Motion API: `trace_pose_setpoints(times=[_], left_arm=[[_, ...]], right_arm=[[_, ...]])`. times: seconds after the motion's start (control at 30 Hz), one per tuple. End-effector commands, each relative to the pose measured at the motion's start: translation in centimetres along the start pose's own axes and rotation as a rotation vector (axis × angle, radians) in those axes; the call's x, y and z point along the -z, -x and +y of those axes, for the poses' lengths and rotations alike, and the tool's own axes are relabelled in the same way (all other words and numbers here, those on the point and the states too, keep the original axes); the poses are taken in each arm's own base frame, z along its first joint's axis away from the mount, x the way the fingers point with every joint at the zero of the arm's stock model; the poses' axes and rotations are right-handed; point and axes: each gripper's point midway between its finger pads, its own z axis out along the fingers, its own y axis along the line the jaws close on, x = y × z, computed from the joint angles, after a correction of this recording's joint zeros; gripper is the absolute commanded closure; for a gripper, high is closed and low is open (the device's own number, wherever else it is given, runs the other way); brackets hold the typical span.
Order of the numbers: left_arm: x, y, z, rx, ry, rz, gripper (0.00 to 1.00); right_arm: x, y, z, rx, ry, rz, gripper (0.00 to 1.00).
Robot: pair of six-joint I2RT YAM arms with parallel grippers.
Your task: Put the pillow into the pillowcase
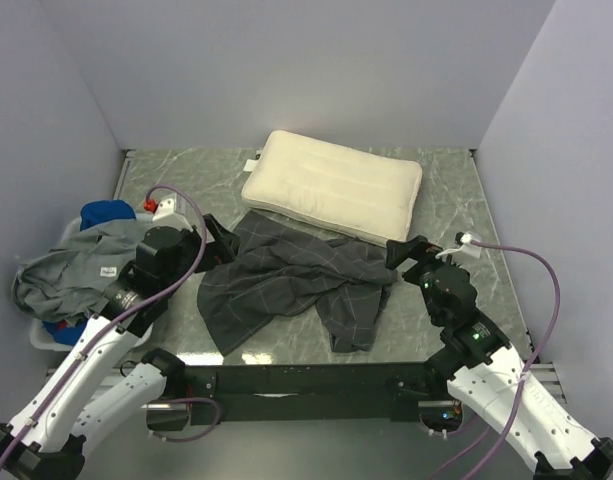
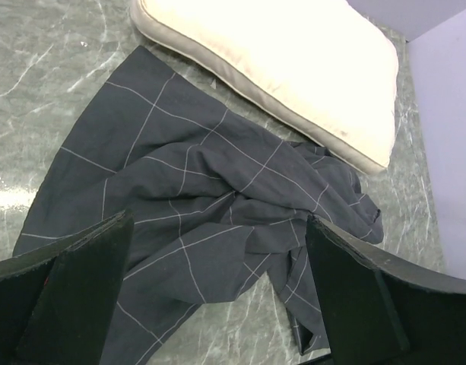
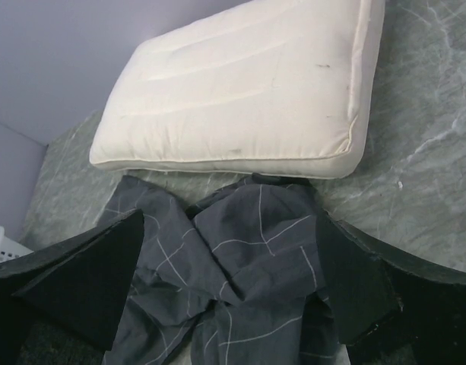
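Note:
The cream-white pillow (image 1: 333, 185) lies flat at the back of the marble table; it also shows in the left wrist view (image 2: 286, 61) and the right wrist view (image 3: 240, 95). The dark charcoal pillowcase (image 1: 291, 280) with a light grid lies crumpled in front of it, its far edge touching the pillow's front edge. It also shows in the left wrist view (image 2: 187, 198) and the right wrist view (image 3: 248, 258). My left gripper (image 1: 214, 240) is open above the pillowcase's left edge, holding nothing. My right gripper (image 1: 406, 252) is open above its right edge, holding nothing.
A white basket (image 1: 44, 335) at the left edge holds a plain grey garment (image 1: 71, 265) with a white label and a bright blue cloth (image 1: 106, 212). Grey walls close in the back and both sides. Purple cables (image 1: 546, 290) loop from both wrists.

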Motion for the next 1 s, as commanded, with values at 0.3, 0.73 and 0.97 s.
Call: trace_pose_setpoints(times=[0.3,0.73,0.97], left_arm=[[-1.5,-3.5,0.0,0.110,-0.044,0.086,0.01],[-5.7,-11.5,4.3,0.160,0.091,0.186,0.01],[-7.9,-14.3,5.8,0.155,0.239,0.208,0.00]], right_arm=[[-0.9,-2.2,0.2,0.050,-0.017,0.111,0.00],[-2.8,-9.8,-0.9,0.059,-0.049,0.349,0.00],[-3.3,-10.1,-1.5,0.102,-0.118,0.369,0.01]])
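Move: The pillowcase lies crumpled between the hands: its middle is about 12 cm to the left hand's right, 2 cm ahead and 23 cm below. From the right hand it is some 20 cm to the left, 2 cm ahead and 20 cm below. The pillow's middle stands roughly 23 cm ahead and 20 cm right of the left hand, 24 cm ahead and 11 cm left of the right hand; the laundry basket is about 26 cm to the left hand's left, level with it. Both open hands sink together towards the two sides of the pillowcase, the left dropping some 17 cm with a slight drift right, onto the space just over its left-centre folds, and the right about 12 cm down while easing 4 cm left, over the bunched right-hand end. Each wrist tips its fingers down by 20 to 25 degrees on the way, and the fingers stay wide open, close above the cloth with no contact to be seen. ##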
